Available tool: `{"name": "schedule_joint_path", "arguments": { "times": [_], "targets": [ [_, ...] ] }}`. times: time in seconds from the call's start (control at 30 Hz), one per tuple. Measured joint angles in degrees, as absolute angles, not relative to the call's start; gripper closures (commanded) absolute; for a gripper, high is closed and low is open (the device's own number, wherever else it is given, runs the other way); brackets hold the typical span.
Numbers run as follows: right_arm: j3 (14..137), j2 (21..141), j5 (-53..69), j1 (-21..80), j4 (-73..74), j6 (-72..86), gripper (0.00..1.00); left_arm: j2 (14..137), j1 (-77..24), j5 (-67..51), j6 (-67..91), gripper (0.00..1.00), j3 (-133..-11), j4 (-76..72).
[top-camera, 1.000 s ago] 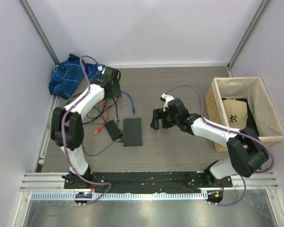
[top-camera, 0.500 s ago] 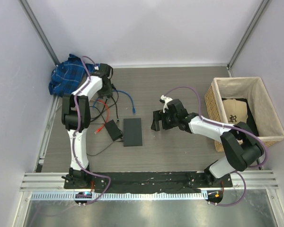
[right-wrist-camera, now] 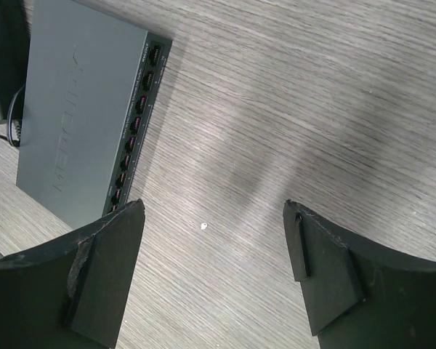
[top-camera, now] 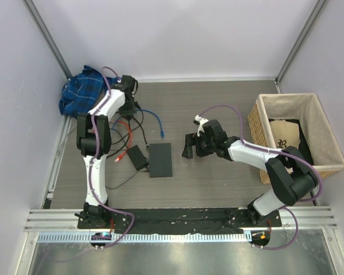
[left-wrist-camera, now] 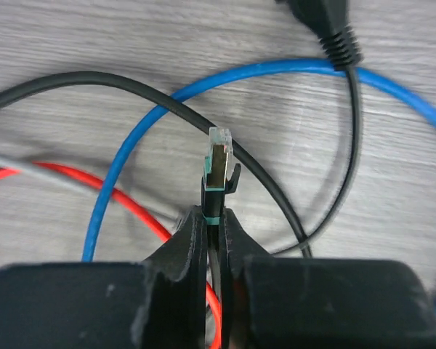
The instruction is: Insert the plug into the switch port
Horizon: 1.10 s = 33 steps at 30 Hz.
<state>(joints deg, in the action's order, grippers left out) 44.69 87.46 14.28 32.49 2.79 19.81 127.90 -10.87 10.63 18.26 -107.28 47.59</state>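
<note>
The switch is a flat dark grey box [top-camera: 160, 160] lying on the table; the right wrist view shows its top [right-wrist-camera: 80, 123] and a row of ports [right-wrist-camera: 139, 109] along its right edge. My left gripper [left-wrist-camera: 212, 214] is shut on a black cable just behind its clear-tipped plug [left-wrist-camera: 219, 147], which points away above the tangled cables. In the top view this gripper [top-camera: 129, 107] is at the far left, well away from the switch. My right gripper [right-wrist-camera: 214, 207] is open and empty, low over the table just right of the switch [top-camera: 188, 146].
A black adapter brick [top-camera: 137, 156] lies left of the switch. Blue [top-camera: 156, 121], red [top-camera: 124, 150] and black cables tangle round the left gripper. A blue plaid cloth [top-camera: 80, 94] lies at the back left. A wicker basket [top-camera: 258, 123] with a cap stands at the right.
The left arm has folded up and drawn its wrist back toward the far left, over the cable tangle. The right arm has hardly moved.
</note>
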Motion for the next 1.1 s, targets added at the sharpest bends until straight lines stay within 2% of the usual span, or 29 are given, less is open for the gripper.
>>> {"name": "schedule_joint_path", "arguments": {
  "times": [0.13, 0.33, 0.5, 0.57, 0.77, 1.0, 1.1],
  "targets": [
    [44.69, 86.83, 14.31, 32.45, 2.85, 19.86, 0.15, 124.29, -11.03, 10.57, 18.11, 1.0, -111.28, 50.13],
    [46.19, 84.23, 14.0, 32.38, 4.32, 19.79, 0.15, 111.7, -12.01, 9.34, 20.34, 1.0, -121.99, 49.43],
    [47.37, 79.42, 12.53, 32.23, 5.26, 19.55, 0.15, 98.28, -13.13, 3.44, 24.29, 0.98, -126.45, 40.77],
    [47.42, 77.54, 11.99, 32.21, 5.26, 19.35, 0.15, 92.55, -13.69, 0.69, 26.06, 0.98, -123.42, 36.27],
    [47.42, 74.04, 11.62, 32.12, 4.23, 18.02, 0.16, 79.15, -15.84, -8.91, 34.3, 0.98, -103.61, 20.82],
    [47.42, 70.94, 14.22, 32.12, -2.85, 17.23, 0.16, 79.31, -18.28, -12.05, 41.43, 0.98, -84.03, 14.37],
    [48.14, 70.76, 16.91, 32.14, -8.1, 17.82, 0.15, 80.14, -19.18, -12.91, 44.03, 0.98, -79.59, 13.98]
  ]
}}
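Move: The left hand already grips the clear plug of the black network cable; the switch it is meant for lies about 12 cm to its right and 17 cm back, some 3 cm below. The black adapter sits about 4 cm right and 16 cm back, the blue cable's plug about 13 cm right and 7 cm back, the black power plug 3 cm right and 6 cm ahead. From the empty right hand the switch is about 13 cm left and 3 cm ahead. Keeping its pinch on the clear plug, the left hand sweeps steeply up nearly 50 cm, drawing back and right on the way, then sinks again to finish about 30 cm above its start, its wrist tipping up and rolling until the fingers point forward and right, slightly below level. The right hand, open and empty, rises some 17 cm off the switch's port side and tips up, its wrist rolling a little. ##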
